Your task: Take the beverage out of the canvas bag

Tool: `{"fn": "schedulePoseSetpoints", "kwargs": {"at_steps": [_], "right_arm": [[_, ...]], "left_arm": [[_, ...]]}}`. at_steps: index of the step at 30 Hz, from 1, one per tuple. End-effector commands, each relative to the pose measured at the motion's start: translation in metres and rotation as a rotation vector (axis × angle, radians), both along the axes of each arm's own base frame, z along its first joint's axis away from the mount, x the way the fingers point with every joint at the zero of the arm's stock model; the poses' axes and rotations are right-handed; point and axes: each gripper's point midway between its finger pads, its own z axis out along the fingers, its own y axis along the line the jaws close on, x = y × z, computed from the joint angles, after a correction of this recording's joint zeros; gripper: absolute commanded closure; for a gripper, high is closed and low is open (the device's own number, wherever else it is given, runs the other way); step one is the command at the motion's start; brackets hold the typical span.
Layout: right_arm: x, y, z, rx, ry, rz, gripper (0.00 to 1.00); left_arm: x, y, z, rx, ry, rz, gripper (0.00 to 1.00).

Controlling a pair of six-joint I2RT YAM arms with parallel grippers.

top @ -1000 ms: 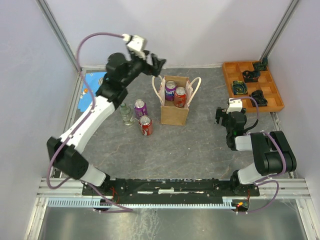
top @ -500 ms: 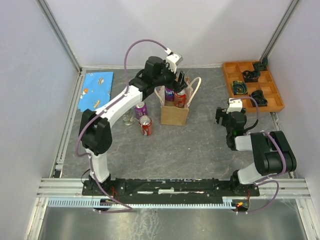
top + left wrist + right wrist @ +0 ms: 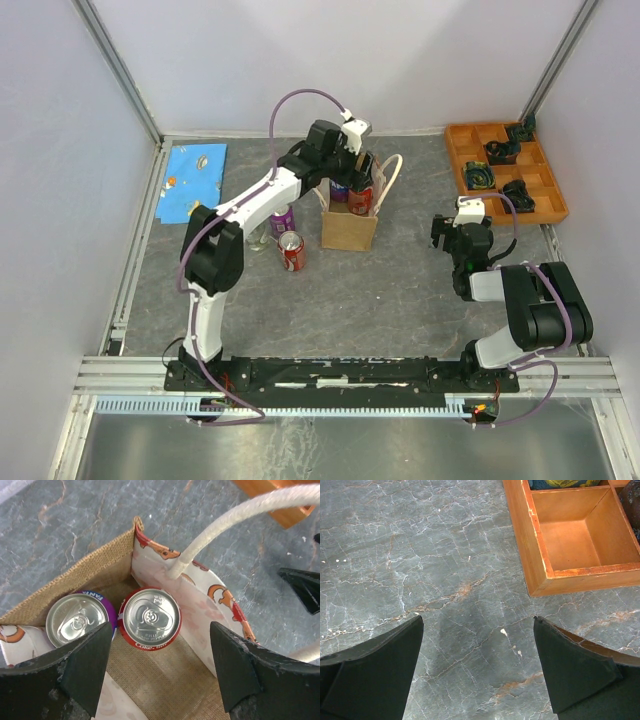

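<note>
The canvas bag [image 3: 348, 226] stands upright mid-table, tan with cream loop handles [image 3: 235, 517]. Inside it, in the left wrist view, stand a red Coke can [image 3: 151, 617] and a purple Fanta can [image 3: 80, 625], side by side against the far wall of the bag [image 3: 90, 565]. My left gripper [image 3: 352, 168] hovers over the bag's mouth, open. Its gap [image 3: 161, 647] is just nearer than the red can, with bare burlap floor between its fingers [image 3: 90, 660]. My right gripper [image 3: 452, 232] is open over the bare table [image 3: 477, 625], right of the bag.
Left of the bag stand a purple can [image 3: 281, 213], a red can [image 3: 291, 250] and a clear bottle [image 3: 252, 228]. A blue sheet [image 3: 195, 175] lies at the back left. An orange compartment tray [image 3: 452, 150] with dark objects sits at the back right, its corner [image 3: 535, 575] near my right gripper.
My left arm has swung right from above and left of the bag to right over its mouth, jaws slightly narrower. The right arm has not moved.
</note>
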Motion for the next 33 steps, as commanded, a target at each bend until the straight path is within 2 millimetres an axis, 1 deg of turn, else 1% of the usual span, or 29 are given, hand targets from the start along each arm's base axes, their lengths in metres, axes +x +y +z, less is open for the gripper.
{"fn": "schedulePoseSetpoints", "kwargs": {"at_steps": [1,4,10,26,33], "right_arm": [[0.012,0.000,0.016,-0.007,-0.051,0.005,0.01],[0.012,-0.001,0.016,-0.007,-0.050,0.004,0.01],[0.012,0.000,0.016,-0.007,-0.050,0.005,0.01],[0.012,0.000,0.016,-0.007,-0.050,0.004,0.01],[0.012,0.000,0.016,-0.008,-0.051,0.005,0.01]], "left_arm": [[0.007,-0.006,0.004,-0.004,0.003,0.028,0.15],[0.006,-0.007,-0.007,0.020,0.020,0.023,0.15],[0.004,-0.010,-0.021,0.044,0.038,0.015,0.15],[0.011,-0.016,-0.057,0.067,0.059,0.007,0.14],[0.009,-0.016,-0.073,0.088,0.085,0.006,0.15]]}}
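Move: The Coke can still in the canvas bag stands almost under the left hand: about 1 cm ahead, 2 cm to the right, its middle some 12 cm below. The purple Fanta can beside it is about 5 cm ahead and 3 cm left of the hand, equally low; the bag's right handle arches up some 8 cm to the right, level fore and aft and about 2 cm below. From the right hand, that Coke can lies about 8 cm ahead and 29 cm left, 1 cm higher. Down towards the Coke can in the bag sinks the open left hand, about 6.5 cm in all: quickly at first, easing almost to a halt around two thirds of the way, then on down with a slight drift right. The wrist turns only some 5 degrees, and the wide-open fingertips come to either side of the can's lid without closing. ##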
